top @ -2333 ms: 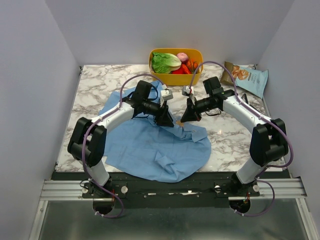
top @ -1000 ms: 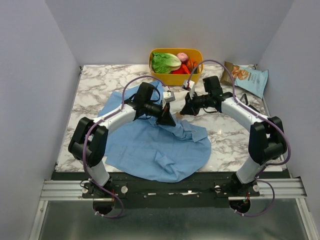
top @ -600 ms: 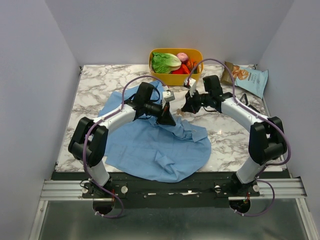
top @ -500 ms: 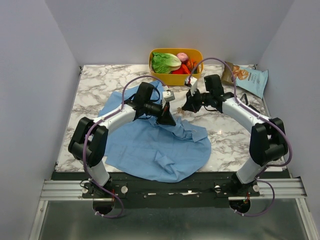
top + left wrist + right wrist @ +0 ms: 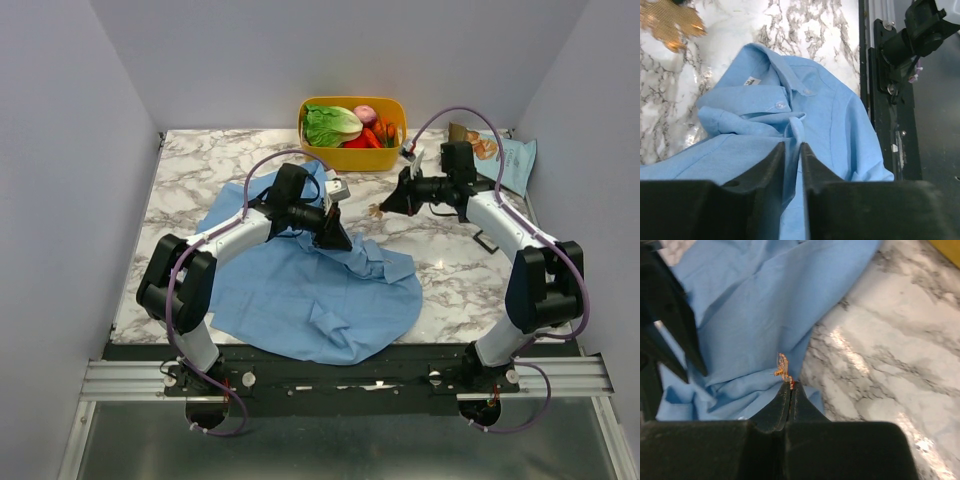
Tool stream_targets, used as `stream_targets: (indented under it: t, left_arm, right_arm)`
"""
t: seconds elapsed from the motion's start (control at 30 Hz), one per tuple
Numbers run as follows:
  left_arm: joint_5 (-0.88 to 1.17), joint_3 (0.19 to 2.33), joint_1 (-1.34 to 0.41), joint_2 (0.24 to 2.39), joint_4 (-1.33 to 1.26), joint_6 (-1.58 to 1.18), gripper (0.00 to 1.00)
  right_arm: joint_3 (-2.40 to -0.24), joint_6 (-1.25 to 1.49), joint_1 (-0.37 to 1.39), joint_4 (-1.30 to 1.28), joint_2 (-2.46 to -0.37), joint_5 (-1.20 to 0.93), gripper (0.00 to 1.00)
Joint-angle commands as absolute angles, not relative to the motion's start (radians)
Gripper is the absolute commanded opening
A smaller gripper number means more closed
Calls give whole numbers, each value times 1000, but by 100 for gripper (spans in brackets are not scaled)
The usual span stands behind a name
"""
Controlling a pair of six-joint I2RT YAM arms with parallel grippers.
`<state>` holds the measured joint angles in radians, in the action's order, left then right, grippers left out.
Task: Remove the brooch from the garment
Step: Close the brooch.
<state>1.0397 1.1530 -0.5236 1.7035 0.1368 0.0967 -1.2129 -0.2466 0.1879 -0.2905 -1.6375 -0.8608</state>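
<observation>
The garment (image 5: 300,290), a light-blue shirt, lies crumpled across the middle of the marble table. My right gripper (image 5: 385,207) hovers over bare marble just right of the shirt's collar. It is shut on the brooch (image 5: 376,211). In the right wrist view the small orange-tan brooch (image 5: 783,367) sticks up from the closed tips of the right gripper (image 5: 790,385), free of the garment (image 5: 740,315) behind it. My left gripper (image 5: 340,240) is raised above the shirt near the collar. In the left wrist view the left gripper (image 5: 793,145) stands slightly open, with a raised fold of the garment (image 5: 815,115) in the narrow gap.
A yellow bin (image 5: 352,157) of vegetables stands at the back centre. A chip bag (image 5: 505,155) lies at the back right. A gold mesh shape (image 5: 670,22) shows cut off at the top-left corner of the left wrist view. The arms' mounting rail (image 5: 885,100) runs along the near table edge.
The right gripper has swung right and back, away from the shirt, carrying the brooch with it. The left gripper stayed at the cloth and its jaws have closed further.
</observation>
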Motion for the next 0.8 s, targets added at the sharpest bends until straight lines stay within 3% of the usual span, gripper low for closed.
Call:
stream_targets:
  t: [0.0,0.13,0.57,0.7,0.73,0.77]
  left_arm:
    - [970,1143,-511,1686,77,45,33]
    - [936,1115,-489,1677,5,-4,40]
    - [930,1109,-469,1709,-71,-103,49]
    - [950,1114,-469,1727,-75,-123,59]
    - [956,1112,-469,1727,-80,-126,68]
    - [957,1111,-469,1729,-84,-127,71]
  right_arm:
    - [-1256,-270,180,-373,-1628,-1125,1]
    - [-1259,-270,164,-385,-1635,-1226,1]
    - [-1246,-265,144,-390,-1631,-1421,1]
    - [-1241,-276,156,-390,-1632,-1388,1]
    - [-1241,-279,160,-388,-1628,-1381,1]
    - [-1241,-281,170,-388,-1626,-1376,1]
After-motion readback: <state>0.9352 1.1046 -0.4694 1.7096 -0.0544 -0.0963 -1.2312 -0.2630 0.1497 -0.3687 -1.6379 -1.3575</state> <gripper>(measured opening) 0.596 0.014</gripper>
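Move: The brooch, still pinned in the right fingertips with its pin out, is about 9 cm ahead of the left hand and 7 cm to its right, at much the same height. From the right hand the brooch sits 3 cm to the left, 1 cm ahead and 1 cm lower. The left fingers are some 8 cm back and 10 cm left of the right hand, 1 cm lower. The rumpled garment fold lies about 13 cm below the left hand, 5 cm ahead and 8 cm right. Keep the right gripper shut on the brooch and draw it back about 6 cm while lifting it 5 cm and easing a little left, turning the fingers up and counter-clockwise, about 20 degrees each, until they point nearly straight left. Meanwhile slide the left gripper some 4 cm forward above the garment, swing its fingers slightly forward and spread them from barely parted to over half open, without touching the brooch. ##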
